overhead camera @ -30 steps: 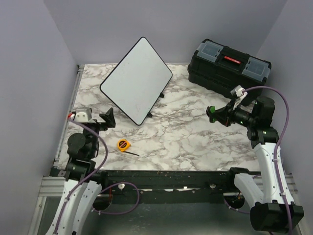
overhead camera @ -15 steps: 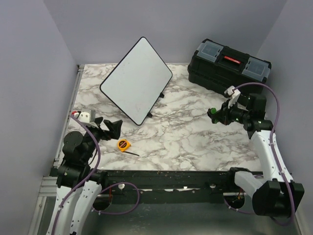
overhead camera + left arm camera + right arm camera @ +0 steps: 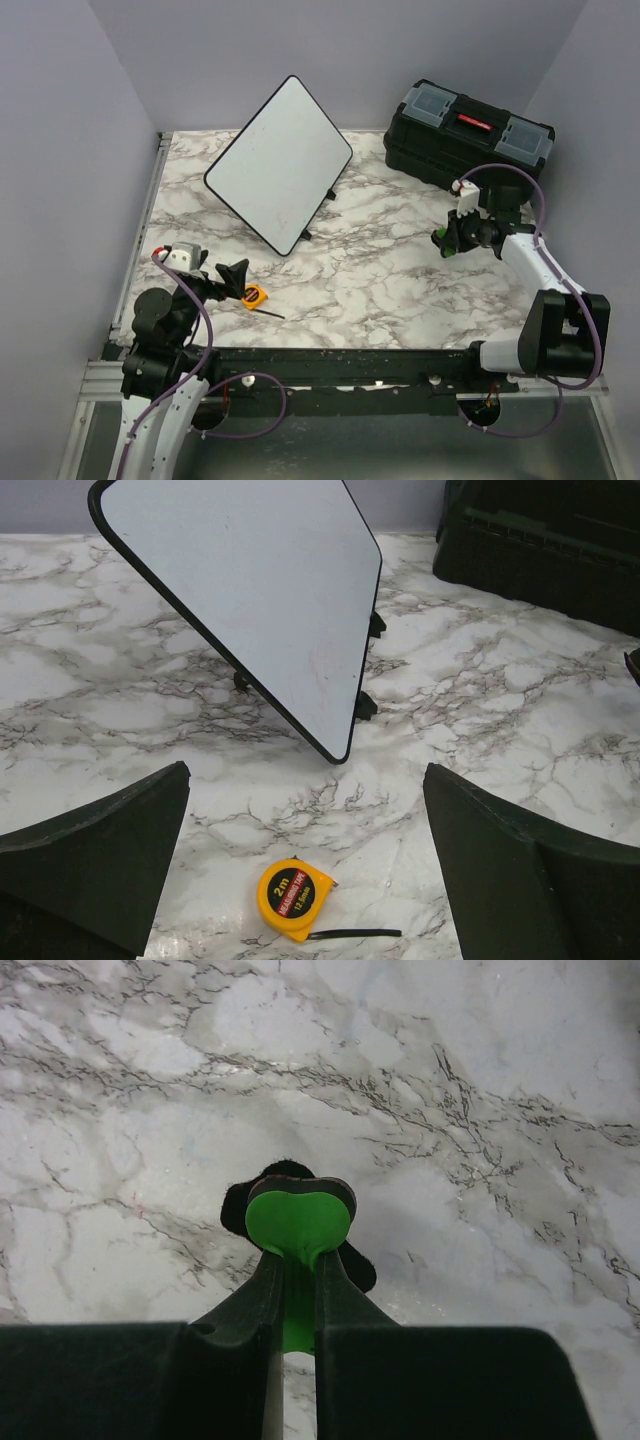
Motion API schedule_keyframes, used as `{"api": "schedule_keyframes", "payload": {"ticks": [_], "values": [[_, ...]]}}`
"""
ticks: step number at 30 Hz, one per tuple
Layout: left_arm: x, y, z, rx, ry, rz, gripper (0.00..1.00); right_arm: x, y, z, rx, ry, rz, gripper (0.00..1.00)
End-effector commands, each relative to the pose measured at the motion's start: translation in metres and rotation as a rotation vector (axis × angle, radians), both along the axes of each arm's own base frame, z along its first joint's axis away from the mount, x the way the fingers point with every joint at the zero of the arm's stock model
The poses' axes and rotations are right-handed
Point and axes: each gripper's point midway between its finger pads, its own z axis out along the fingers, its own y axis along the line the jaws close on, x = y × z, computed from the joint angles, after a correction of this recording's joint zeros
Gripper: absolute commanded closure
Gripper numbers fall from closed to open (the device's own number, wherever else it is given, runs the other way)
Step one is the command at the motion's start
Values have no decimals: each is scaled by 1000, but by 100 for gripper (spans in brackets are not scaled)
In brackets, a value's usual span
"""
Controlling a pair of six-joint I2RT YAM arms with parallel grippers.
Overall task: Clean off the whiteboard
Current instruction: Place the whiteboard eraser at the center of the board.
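Note:
The whiteboard (image 3: 280, 165) leans on a thin black stand at the back left, one corner resting on the table. Its white face (image 3: 250, 590) shows only faint smudges. My left gripper (image 3: 235, 273) hovers high near the front left, open, with nothing between its fingers (image 3: 305, 775). It faces the board from well short of it. My right gripper (image 3: 446, 240) is at the right, over bare marble, far from the board. It is shut (image 3: 298, 1252) on a green eraser (image 3: 298, 1222) with a black felt pad.
A yellow tape measure (image 3: 253, 295) lies on the marble just ahead of the left fingers (image 3: 293, 898), its black tab pulled out. A black toolbox (image 3: 468, 140) stands at the back right (image 3: 540, 540). Grey walls close in on three sides.
The left gripper has drawn back toward the near edge and now hovers high near the tape measure. The right arm has folded in, shifting the eraser slightly right and nearer.

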Motion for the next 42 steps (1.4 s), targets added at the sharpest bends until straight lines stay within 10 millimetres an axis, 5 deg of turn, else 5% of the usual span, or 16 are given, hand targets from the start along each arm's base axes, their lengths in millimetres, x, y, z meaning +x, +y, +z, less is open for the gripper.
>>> {"api": "schedule_keyframes", "payload": {"ticks": [1,24,26,31,33,38,42], "values": [[1,3,9,9,-58,12,1,15,-13,-3,-57,-25,-46,95],[5,-1,2,13,-30,-6,1,13,-11,-37,-105,66,-23,91],[6,-1,2,14,-27,-5,1,12,-11,-40,-112,76,-23,83],[6,0,2,15,-27,-1,1,12,-12,-42,-124,93,-30,34],[6,0,2,16,-24,3,1,13,-9,-33,-104,70,-32,24],[5,0,2,15,-23,0,1,15,-5,-8,-78,9,-40,16],[4,-1,0,16,-8,-4,1,13,-6,-10,-84,3,-45,16]]}}
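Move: The right hand already grips the eraser just above the table. The bare marble patch it is being set on is nearly straight below, about 1 cm ahead, 1 cm to the right and 7 cm down. The toolbox is some 20 cm farther out and 5 cm to the right. The cleared whiteboard's middle is roughly 38 cm left and 15 cm ahead. From the idle left hand that patch is about 48 cm right, 13 cm ahead and well below. The eraser, still pinched in the right fingers, is lowered nearly straight down, about 4.5 cm in all, onto bare marble, the descent slowing after the first 3.5 cm. Through the last centimetre the fingers spread wide and let go, then the hand lifts about 2.5 cm clear; the wrist tips only slightly. ##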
